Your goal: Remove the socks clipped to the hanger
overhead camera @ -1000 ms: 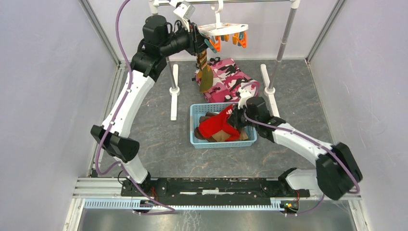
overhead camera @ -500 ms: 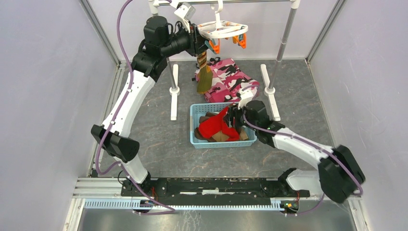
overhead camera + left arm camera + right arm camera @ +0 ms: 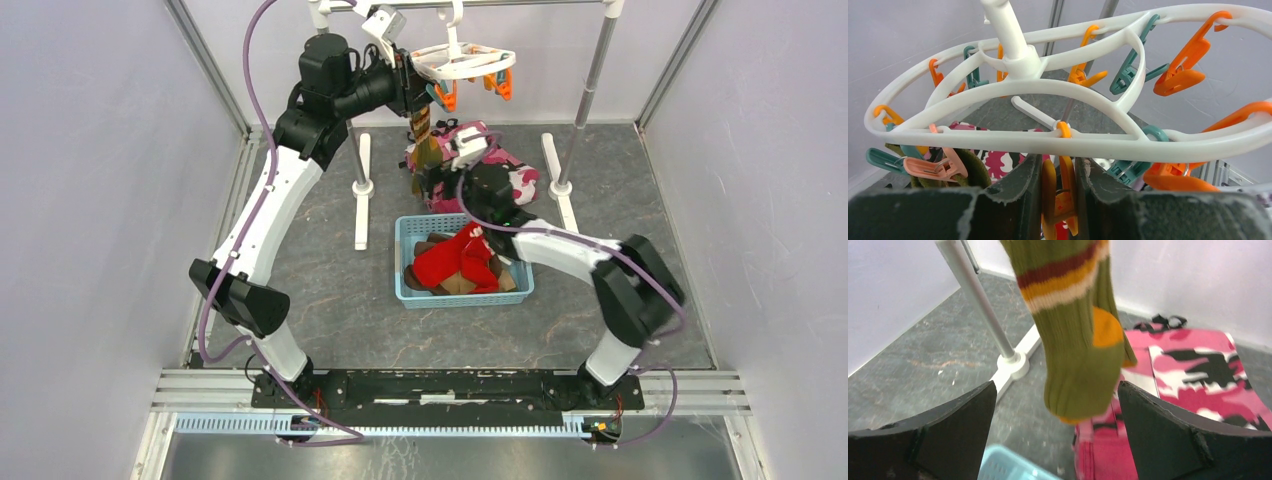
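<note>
The white hanger (image 3: 455, 62) (image 3: 1048, 145) hangs from the rail, ringed with orange and teal clips. My left gripper (image 3: 418, 88) (image 3: 1058, 185) is shut on an orange clip (image 3: 1064, 192) at the hanger's near rim. Two olive socks (image 3: 426, 150) (image 3: 1083, 355) with red, yellow and cream stripes still hang clipped at the left side. My right gripper (image 3: 432, 182) (image 3: 1055, 405) stands open just short of the socks' toes, its fingers not yet around the socks and touching nothing. A red sock (image 3: 452, 263) lies on brown socks (image 3: 455, 287) in the basket.
The blue basket (image 3: 399, 260) (image 3: 1008, 467) sits mid-floor. A pink camouflage cloth (image 3: 500, 165) (image 3: 1188, 375) lies behind it. The metal rail stand's left post (image 3: 978, 295) and white foot (image 3: 362, 190) stand just left of the hanging socks.
My right gripper opened and let the red sock drop into the basket. It then swung up and back to the hanging olive socks. The left arm stayed put.
</note>
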{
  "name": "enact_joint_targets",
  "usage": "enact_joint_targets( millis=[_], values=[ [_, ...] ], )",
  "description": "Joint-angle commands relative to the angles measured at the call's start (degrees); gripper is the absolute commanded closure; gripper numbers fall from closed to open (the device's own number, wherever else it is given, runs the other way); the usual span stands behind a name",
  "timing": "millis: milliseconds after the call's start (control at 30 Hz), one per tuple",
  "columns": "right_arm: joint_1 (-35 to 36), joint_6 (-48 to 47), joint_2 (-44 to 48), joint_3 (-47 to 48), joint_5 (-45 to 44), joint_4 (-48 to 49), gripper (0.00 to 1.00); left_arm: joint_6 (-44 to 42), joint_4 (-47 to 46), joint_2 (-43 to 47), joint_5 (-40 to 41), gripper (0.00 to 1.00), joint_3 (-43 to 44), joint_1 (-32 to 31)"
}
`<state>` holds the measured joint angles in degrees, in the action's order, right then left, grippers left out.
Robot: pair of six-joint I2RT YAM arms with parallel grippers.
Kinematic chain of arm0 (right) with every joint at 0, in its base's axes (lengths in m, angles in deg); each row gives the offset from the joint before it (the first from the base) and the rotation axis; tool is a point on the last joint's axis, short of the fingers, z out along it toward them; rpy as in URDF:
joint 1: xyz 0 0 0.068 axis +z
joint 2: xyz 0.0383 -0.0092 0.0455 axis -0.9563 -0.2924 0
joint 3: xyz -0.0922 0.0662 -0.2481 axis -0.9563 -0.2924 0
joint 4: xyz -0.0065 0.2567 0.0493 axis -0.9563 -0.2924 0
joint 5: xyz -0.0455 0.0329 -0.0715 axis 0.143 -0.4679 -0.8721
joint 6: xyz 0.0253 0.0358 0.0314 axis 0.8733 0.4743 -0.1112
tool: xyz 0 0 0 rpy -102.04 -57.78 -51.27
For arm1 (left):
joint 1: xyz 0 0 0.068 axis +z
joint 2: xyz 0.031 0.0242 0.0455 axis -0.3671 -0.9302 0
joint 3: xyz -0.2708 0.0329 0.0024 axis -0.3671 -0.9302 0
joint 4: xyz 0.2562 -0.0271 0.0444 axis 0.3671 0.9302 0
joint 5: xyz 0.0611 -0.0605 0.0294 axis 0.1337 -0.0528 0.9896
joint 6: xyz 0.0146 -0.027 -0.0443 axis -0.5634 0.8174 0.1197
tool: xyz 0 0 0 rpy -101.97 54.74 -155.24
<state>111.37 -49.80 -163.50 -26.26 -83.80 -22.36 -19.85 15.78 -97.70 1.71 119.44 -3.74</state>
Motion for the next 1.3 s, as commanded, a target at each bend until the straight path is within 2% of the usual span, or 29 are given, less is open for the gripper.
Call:
enact_joint_targets(
  millis=[0, 133, 200, 300, 367, 400, 433, 500, 533, 567, 800, 1000, 1267],
  values=[
    [1.6, -6.3, -9.2, 10.0, -4.8, 14.2, 0.02, 2.6, -1.8, 2.6, -1.1, 0.83, -0.2, -0.6],
    [2.3, -8.7, -15.3, 16.7, -10.3, 15.0, 0.03, 2.5, -1.7, 2.9, -0.9, 0.83, -0.5, -0.6],
    [2.3, -8.9, -17.1, 18.7, -15.1, 14.1, 0.08, 2.5, -1.6, 3.1, -0.9, 0.83, -0.6, -0.6],
    [2.3, -9.1, -18.3, 19.6, -18.8, 14.0, 0.25, 2.4, -1.6, 3.4, -0.8, 0.83, -0.8, -0.6],
    [2.2, -9.4, -18.6, 20.1, -17.3, 13.7, 0.45, 2.3, -1.5, 3.8, -0.6, 0.81, -1.3, -0.6],
    [2.4, -9.6, -18.6, 20.3, -16.4, 13.1, 0.61, 2.2, -1.3, 4.0, -0.4, 0.75, -1.5, -0.6],
    [2.4, -9.8, -18.2, 20.3, -15.9, 12.7, 0.77, 2.0, -1.0, 4.4, 0.1, 0.59, -1.9, -0.6],
    [2.5, -9.5, -16.9, 19.4, -15.0, 12.6, 1.00, 1.7, 0.2, 5.4, 1.7, 0.15, -2.7, -0.6],
    [2.5, -9.2, -15.9, 18.6, -13.7, 12.7, 1.00, 1.3, 0.9, 6.1, 3.2, 0.02, -3.2, -0.6],
    [2.5, -8.9, -15.1, 17.9, -12.6, 12.8, 1.00, 0.6, 1.6, 6.9, 4.1, 0.00, -4.0, -0.5],
    [5.1, -6.8, -3.8, 8.8, -8.6, 11.9, 1.00, -3.7, 6.0, 14.9, 8.3, 0.00, -12.8, 1.0],
    [5.7, 0.9, 9.9, -4.4, -5.9, 10.0, 1.00, -4.4, 6.8, 19.4, 9.0, 0.00, -19.0, 1.4],
    [8.3, 7.5, 14.7, -6.7, 0.9, 5.0, 1.00, 1.8, 2.9, 18.9, 5.7, 0.05, -20.9, 1.3]
  ],
)
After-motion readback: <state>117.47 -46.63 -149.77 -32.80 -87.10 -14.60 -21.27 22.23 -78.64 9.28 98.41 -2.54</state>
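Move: The near olive striped sock hangs about 8 cm ahead of my open right hand and 3 cm left, its middle some 5 cm higher; its twin hangs about 7 cm beyond it. The basket is roughly 16 cm back, 6 cm right and 22 cm below my right hand; the pink camo bag lies 2 cm ahead, 8 cm right and 25 cm below. From my left hand, the near sock's middle is some 8 cm ahead, 3 cm left and 14 cm down. I push my right hand forward about 8 cm and a little left onto the near sock, swinging the fingers clockwise as they shut and pinch it around the ankle. Then I draw it back some 14 cm and up about 7 cm, tugging the sock towards me. As those fingers close, my left hand opens fully, lets go of the orange clip on the hanger, and retreats back and left, then down. ##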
